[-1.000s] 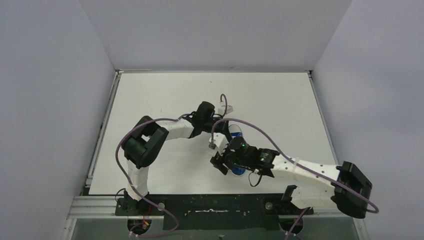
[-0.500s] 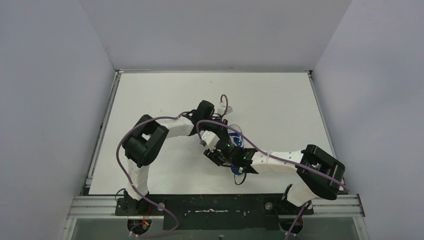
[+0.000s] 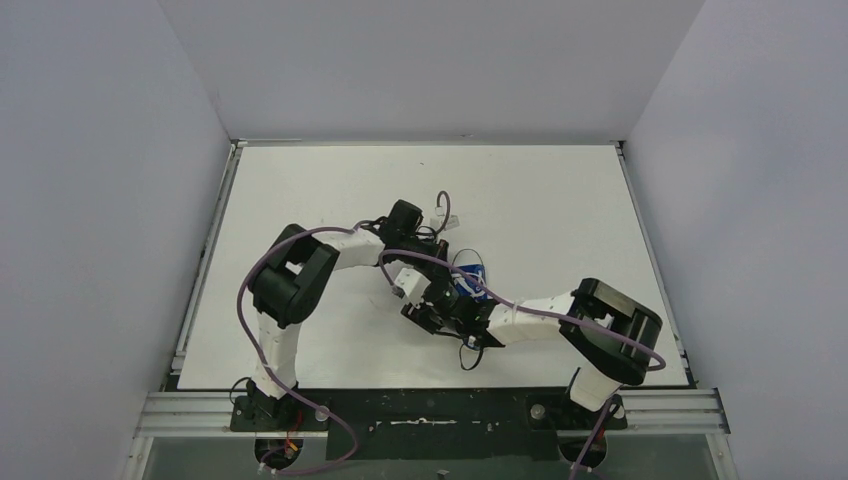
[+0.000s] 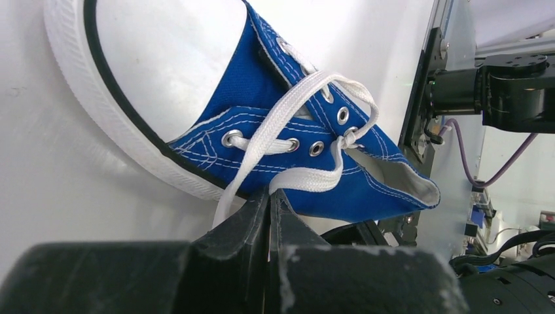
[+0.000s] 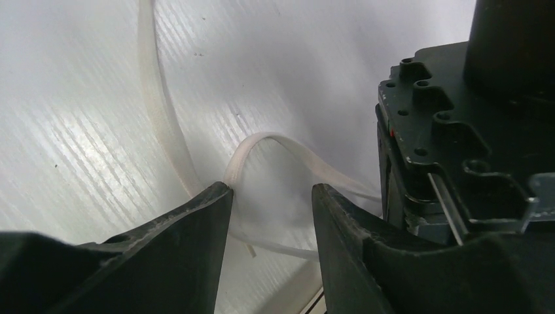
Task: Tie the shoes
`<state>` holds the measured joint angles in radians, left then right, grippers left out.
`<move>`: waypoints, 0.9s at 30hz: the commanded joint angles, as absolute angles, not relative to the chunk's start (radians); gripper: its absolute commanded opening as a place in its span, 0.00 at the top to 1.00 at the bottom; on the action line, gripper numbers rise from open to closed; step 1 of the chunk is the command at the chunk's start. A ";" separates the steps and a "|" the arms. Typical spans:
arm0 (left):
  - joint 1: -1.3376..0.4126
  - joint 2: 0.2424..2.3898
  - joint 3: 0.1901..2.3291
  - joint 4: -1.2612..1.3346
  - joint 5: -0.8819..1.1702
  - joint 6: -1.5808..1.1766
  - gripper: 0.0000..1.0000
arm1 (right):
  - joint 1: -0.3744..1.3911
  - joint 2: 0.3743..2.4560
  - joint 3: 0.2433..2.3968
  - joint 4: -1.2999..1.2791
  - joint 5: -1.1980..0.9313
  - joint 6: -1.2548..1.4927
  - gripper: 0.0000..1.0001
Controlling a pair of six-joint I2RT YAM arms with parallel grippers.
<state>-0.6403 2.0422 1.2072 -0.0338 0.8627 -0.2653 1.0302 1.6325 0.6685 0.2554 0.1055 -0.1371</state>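
The blue sneaker [image 3: 468, 277] lies mid-table; in the left wrist view it [image 4: 281, 78] shows its white toe cap, white sole rim and white laces [image 4: 288, 108] knotted near the top eyelets. My left gripper [image 4: 269, 193] is at the shoe's side, shut with a lace strand running into its tips; from above it [image 3: 438, 258] is just left of the shoe. My right gripper [image 5: 271, 191] is open low over the table, a loose lace loop [image 5: 271, 140] lying between its fingers. From above it [image 3: 418, 311] sits left of the shoe's middle.
The black body of the left gripper [image 5: 458, 131] is close on the right of my right fingers. Purple cables [image 3: 300, 245] arc over both arms. White walls enclose the table [image 3: 300, 190] on three sides.
The right arm has folded inward, its elbow swinging left, and its gripper has slid left and farther from the base, beside the shoe. The left wrist shifted slightly left.
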 commanded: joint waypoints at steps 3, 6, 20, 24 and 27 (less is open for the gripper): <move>-0.643 2.055 1.252 -0.014 0.939 -0.258 1.00 | 1.035 1.707 0.713 0.366 0.117 -0.152 0.60; -0.640 2.038 1.240 -0.015 0.913 -0.253 1.00 | 1.035 1.687 0.714 0.359 0.086 -0.155 0.85; -0.627 1.919 1.170 0.089 0.826 -0.403 1.00 | 0.966 1.252 0.829 -0.275 -0.246 0.374 1.00; -0.657 1.916 1.174 0.118 0.789 -0.465 1.00 | 0.894 1.167 0.946 -0.704 -0.265 0.553 1.00; -0.679 1.934 1.196 0.118 0.750 -0.518 1.00 | 0.844 1.132 1.045 -1.039 -0.204 0.611 1.00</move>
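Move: Just at the right fingertips, the loose white lace lies on the table, about 1 cm ahead, 1 cm left and 1 cm below the hand point. The shoe's middle is some 8 cm to the right of the right hand and 1 cm back; the left gripper is about 5 cm ahead, 4 cm right and 3 cm higher. From the left hand, that lace lies about 4 cm back, 5 cm left and 4 cm lower. Reaching only about 1 cm forward and left, low over the table, the right hand shuts its half-open fingers at the loose lace, then draws back some 7 cm while rising about 14 cm, swinging rightward late as its fingers tip down by roughly 30 degrees. The left hand keeps its pinch on the other lace beside the shoe and lifts it about 2.5 cm. ##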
